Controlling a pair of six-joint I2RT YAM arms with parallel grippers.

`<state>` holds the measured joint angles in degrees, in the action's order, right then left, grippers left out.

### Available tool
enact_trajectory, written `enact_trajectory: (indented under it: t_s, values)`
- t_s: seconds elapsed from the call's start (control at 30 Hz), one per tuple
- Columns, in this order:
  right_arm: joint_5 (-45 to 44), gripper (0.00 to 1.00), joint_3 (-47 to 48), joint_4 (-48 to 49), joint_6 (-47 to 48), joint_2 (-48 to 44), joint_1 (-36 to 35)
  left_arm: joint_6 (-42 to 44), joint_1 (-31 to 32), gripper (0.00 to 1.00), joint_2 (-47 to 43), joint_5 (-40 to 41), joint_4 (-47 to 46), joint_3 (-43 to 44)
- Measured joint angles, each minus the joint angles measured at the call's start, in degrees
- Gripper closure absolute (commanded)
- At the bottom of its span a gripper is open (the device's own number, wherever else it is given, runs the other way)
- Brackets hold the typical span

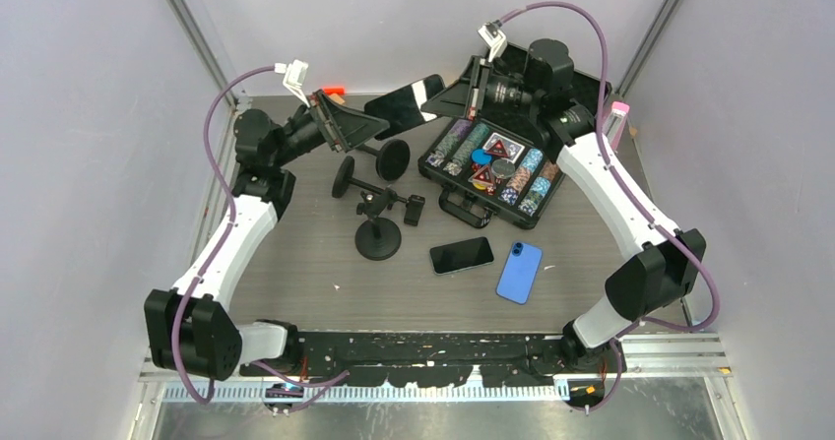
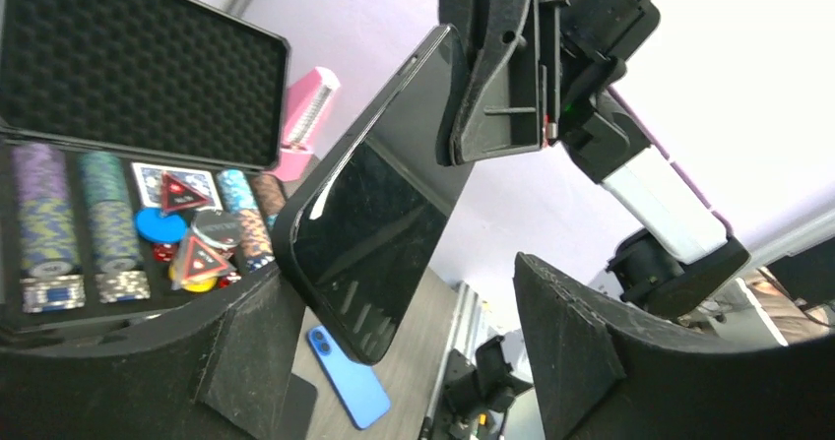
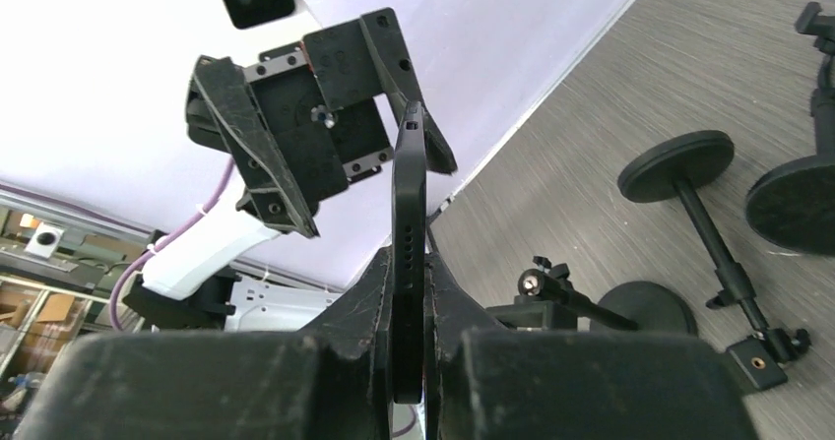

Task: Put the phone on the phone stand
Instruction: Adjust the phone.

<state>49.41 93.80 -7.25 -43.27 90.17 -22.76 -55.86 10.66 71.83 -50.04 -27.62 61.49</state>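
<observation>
A black phone (image 1: 406,104) hangs in the air above the back of the table, and my right gripper (image 1: 451,97) is shut on its right end. In the right wrist view the phone (image 3: 409,194) stands edge-on, pinched between both fingers of the right gripper (image 3: 409,307). My left gripper (image 1: 356,125) is open around the phone's other end. In the left wrist view the phone (image 2: 369,219) lies close to the left finger (image 2: 241,351), with a wide gap to the other finger. The black phone stand (image 1: 378,231) stands on its round base mid-table, below both grippers.
Two more round-based black stands (image 1: 392,158) lie beside the phone stand. An open case of poker chips (image 1: 492,169) sits at the back right. A second black phone (image 1: 461,255) and a blue phone (image 1: 519,273) lie flat near the front. A pink object (image 1: 617,120) stands at the right edge.
</observation>
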Motion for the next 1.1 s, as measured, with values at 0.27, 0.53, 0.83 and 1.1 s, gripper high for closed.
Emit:
enact_trajectory:
  t_s: [0.27,0.53,0.83,1.1]
  values:
    - [1.33,1.00,-4.33,8.26,-5.62,-0.13,-0.04,-6.80,1.97,0.46,1.62,-0.31,-9.44,-4.42]
    - [3.21,1.00,-6.45,15.08,-9.46,-0.39,-0.04,-9.14,2.01,0.74,1.62,0.63,-12.15,-4.83]
    - [4.76,0.94,-9.51,21.27,-9.68,-0.92,0.24,-14.19,2.10,1.00,1.62,0.33,-13.40,-5.14]
    - [4.07,0.34,-12.15,17.49,-5.16,-3.08,0.13,-6.05,2.38,1.00,0.44,-1.57,-8.83,-4.61]
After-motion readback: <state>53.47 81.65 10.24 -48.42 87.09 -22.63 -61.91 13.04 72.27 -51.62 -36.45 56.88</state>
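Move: The phone, held out sideways in my right hand, has its middle some 5 cm to the right of my open left fingers and 2 cm ahead, level with them. The upright phone stand is about 7 cm back and 4 cm left of my left hand, roughly 35 cm below; a lying stand is 8 cm ahead and 3 cm left, as low. From my right hand, the phone's middle is about 5 cm left, level and straight beside. I edge my left hand about 1.5 cm right over the phone's free end, easing back, and close its nearly wide-open fingers until they pinch the phone. My right hand keeps its grip meanwhile, rolling some 5 to 10 degrees and drifting back about 1.5 cm, then at the very end opens about halfway and dips around 1 cm. ##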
